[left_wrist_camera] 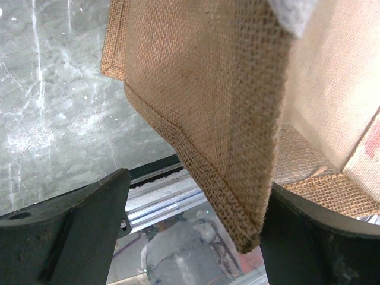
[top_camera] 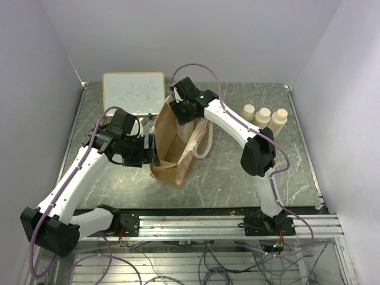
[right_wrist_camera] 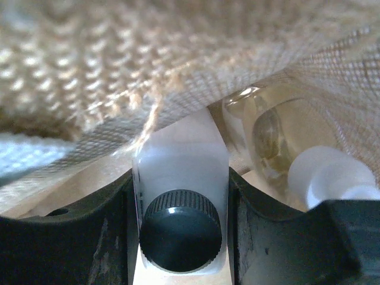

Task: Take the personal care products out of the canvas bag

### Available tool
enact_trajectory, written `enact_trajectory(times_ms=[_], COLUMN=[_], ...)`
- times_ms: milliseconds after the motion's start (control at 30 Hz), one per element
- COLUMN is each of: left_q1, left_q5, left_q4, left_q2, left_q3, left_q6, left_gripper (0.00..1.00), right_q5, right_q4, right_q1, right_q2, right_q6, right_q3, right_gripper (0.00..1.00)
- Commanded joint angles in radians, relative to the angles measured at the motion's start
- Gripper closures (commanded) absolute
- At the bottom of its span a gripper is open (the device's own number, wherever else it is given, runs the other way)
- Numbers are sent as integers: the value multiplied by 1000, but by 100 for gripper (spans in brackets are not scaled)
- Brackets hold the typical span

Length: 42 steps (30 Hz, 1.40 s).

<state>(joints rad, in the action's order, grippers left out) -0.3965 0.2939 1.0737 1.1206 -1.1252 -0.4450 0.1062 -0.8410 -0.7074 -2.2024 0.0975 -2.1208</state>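
Note:
The tan canvas bag (top_camera: 172, 151) stands open at mid-table. My right gripper (top_camera: 180, 116) reaches into its far end. In the right wrist view the right gripper (right_wrist_camera: 181, 190) is shut on a white squarish bottle (right_wrist_camera: 181, 154) with a dark cap (right_wrist_camera: 181, 237), inside the bag. A slim amber bottle (right_wrist_camera: 276, 133) with a white top (right_wrist_camera: 329, 172) lies beside it. My left gripper (top_camera: 153, 151) sits at the bag's left wall. In the left wrist view the left gripper (left_wrist_camera: 199, 199) stands open astride the bag's wall (left_wrist_camera: 208, 107); the fabric touches only the right finger. Three beige bottles (top_camera: 263, 116) stand outside at the right.
A framed whiteboard (top_camera: 133, 93) leans at the back left, close behind the bag. One of the bag's cream handles (top_camera: 205, 145) hangs over its right side. The aluminium rail (top_camera: 196, 224) runs along the near edge. Purple walls close in both sides.

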Motion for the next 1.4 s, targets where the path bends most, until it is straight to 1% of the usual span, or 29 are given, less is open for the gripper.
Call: enact_trajectory(times_ms=[0,100,200,367,500,567,633,800,867,933,1000,1067,1133,1200,1367], left_q1=[-5,-5,-5,-5,-5,-5,-5,-5,-5,-5,-5,-5,-5,-5,-5], left_q5=[10,13,16,23,33,41,44,46,49,53,55,57,57,58,64], left_q4=[27,22,20,17,9,4,3,0,-2,-3,-4,-2,0,-2,-7], left_q2=[-9,-10,-12,-13,-8,-4,1,5,7,10,15,20,23,27,34], left_q3=[-9,-8,-10,-10,-8,-9,-11,-12,-10,-10,-10,-14,-18,-21,-18], left_q6=[20,22,24,26,27,27,30,35,36,39,43,47,50,51,51], left_gripper=[10,10,10,10,10,10,10,10,10,10,10,10,10,10,10], right_q5=[-43,-108,-194,-376,-590,-668,-721,-806,-800,-763,-694,-587,-486,-398,-281], right_q4=[35,56,93,217,404,512,583,651,614,524,401,281,195,132,35], right_q1=[-4,7,38,107,205,271,326,510,578,637,677,686,687,686,686], right_q2=[135,176,253,370,492,554,609,741,793,836,869,895,920,939,955], right_q6=[147,239,335,485,648,726,790,867,845,785,697,596,508,454,339], right_q3=[-43,-5,65,207,349,419,472,535,537,528,510,491,488,502,586], right_gripper=[92,96,100,100,100,100,100,100,100,100,100,100,100,100,100])
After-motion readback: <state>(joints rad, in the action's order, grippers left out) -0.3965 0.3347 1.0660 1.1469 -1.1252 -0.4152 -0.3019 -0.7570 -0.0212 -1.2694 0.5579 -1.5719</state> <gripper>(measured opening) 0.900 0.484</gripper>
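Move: My right hand already grips the white black-capped bottle deep in the bag. The pale green bottle, nearest of the three set out, stands about 25 cm to its right, 9 cm farther out and 6 cm lower. The two cream bottles are some 30 cm right and 7 cm ahead, and 36 cm right and 4 cm ahead. The clear pump bottle is 6 cm ahead and 4 cm right. From my left hand the pale green bottle lies roughly 33 cm ahead and 32 cm right. With the pinch below the black cap kept, my right hand pulls the white bottle up and slightly back out of the bag, then swings it about 26 cm right towards the pale green bottle, rising some 25 cm before dipping a few. The wrist rolls its left side up about 60 degrees, then partly unrolls, turning clockwise meanwhile. ##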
